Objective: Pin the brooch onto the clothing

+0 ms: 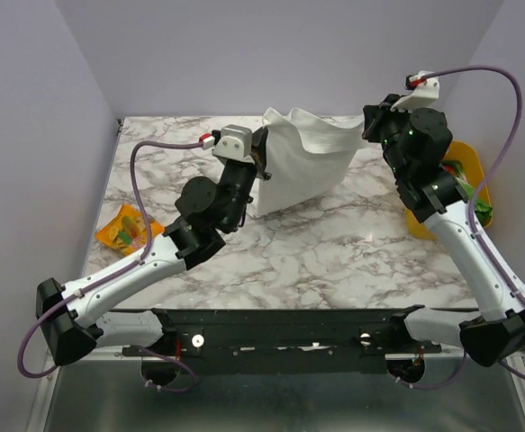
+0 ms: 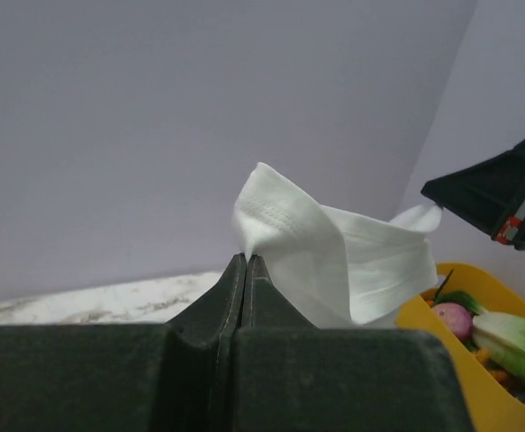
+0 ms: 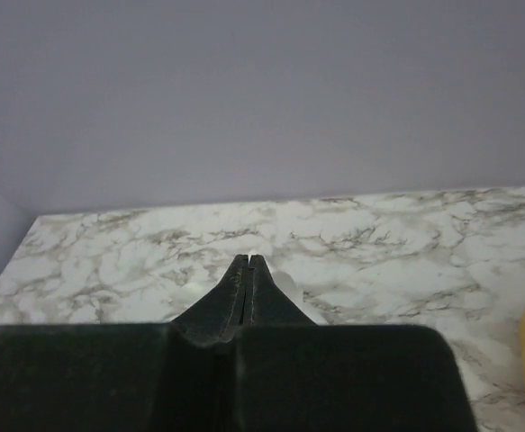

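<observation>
The clothing, a white T-shirt, hangs bunched above the marble table, stretched between both grippers. My left gripper is shut on its left edge; in the left wrist view the clothing rises from the closed tips of that gripper. My right gripper is shut on the shirt's right corner. The right wrist view shows a sliver of the clothing beside the closed tips of the right gripper. The shirt's print does not show. The brooch is out of view.
A yellow bin with vegetables stands at the table's right edge, behind the right arm, and shows as the bin in the left wrist view. An orange packet lies at the left. Lilac walls close the back and sides.
</observation>
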Robot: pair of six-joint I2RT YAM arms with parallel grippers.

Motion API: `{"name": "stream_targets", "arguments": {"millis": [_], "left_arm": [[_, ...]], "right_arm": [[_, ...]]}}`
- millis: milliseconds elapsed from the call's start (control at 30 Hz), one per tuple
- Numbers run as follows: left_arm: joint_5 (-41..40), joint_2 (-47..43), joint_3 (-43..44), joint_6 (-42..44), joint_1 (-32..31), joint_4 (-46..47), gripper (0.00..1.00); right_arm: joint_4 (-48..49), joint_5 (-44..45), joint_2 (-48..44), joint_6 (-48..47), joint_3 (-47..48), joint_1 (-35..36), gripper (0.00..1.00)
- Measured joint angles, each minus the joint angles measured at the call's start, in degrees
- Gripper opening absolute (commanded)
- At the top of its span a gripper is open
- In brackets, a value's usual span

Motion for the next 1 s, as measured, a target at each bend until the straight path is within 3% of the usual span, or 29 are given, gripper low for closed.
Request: {"name": "stream_targets", "arguments": {"millis": [133,367,567,767,800,833,900,933,1000], "left_arm": [[1.9,4.55,7.78,4.83,0.52,-0.15,0.0],[3.61,6.19,13.29,9.31,4.31,-2.38,0.0],[10.6,10.29,24.48,6.95,13.94,-7.8,0.0],[16.06,19.98,39.26,6.8,18.03,-15.58,0.0],[16.87,21.31,40.94,6.93,18.32,-16.55,0.0],[17.88,22.88,42.71,6.99,18.56,-18.01,0.0],[19.63,25.03,44.89,7.04,18.67,-19.89,0.0],[20.65,25.83,45.51,6.99,18.71,-20.92,0.0],[22.4,26.64,45.57,6.93,18.8,-22.58,0.0]], "right_arm": [[-0.02,2.51,-4.39,-2.12,0.02,-0.07,0.01],[0.46,4.33,-10.62,-3.69,-0.55,-0.07,0.01],[0.83,4.55,-8.81,-4.02,-0.55,0.09,0.01],[0.61,4.26,-6.8,-4.44,-0.52,0.22,0.02],[0.44,3.8,-6.62,-4.52,-0.52,0.22,0.09],[0.28,3.1,-6.36,-4.81,-0.52,0.22,0.24],[0.15,1.33,-5.86,-5.35,-0.46,0.22,0.43],[0.04,-0.09,-5.55,-5.77,-0.28,0.22,0.6],[-0.09,-4.07,-4.79,-6.93,0.48,0.2,0.77]]}}
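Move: The white clothing hangs stretched between both hands. Its middle lies about 9 cm to the right of the left hand, 3 cm ahead and 16 cm below, and some 10 cm to the left of the right hand, level ahead and 15 cm below. The orange bag is roughly 33 cm left of the left hand, level ahead, 42 cm down; the yellow basket is about 23 cm right of the right hand, 2 cm ahead, 36 cm down. Left hand carries its corner about 13 cm forward and 10 up, while right draws back and lets go. ##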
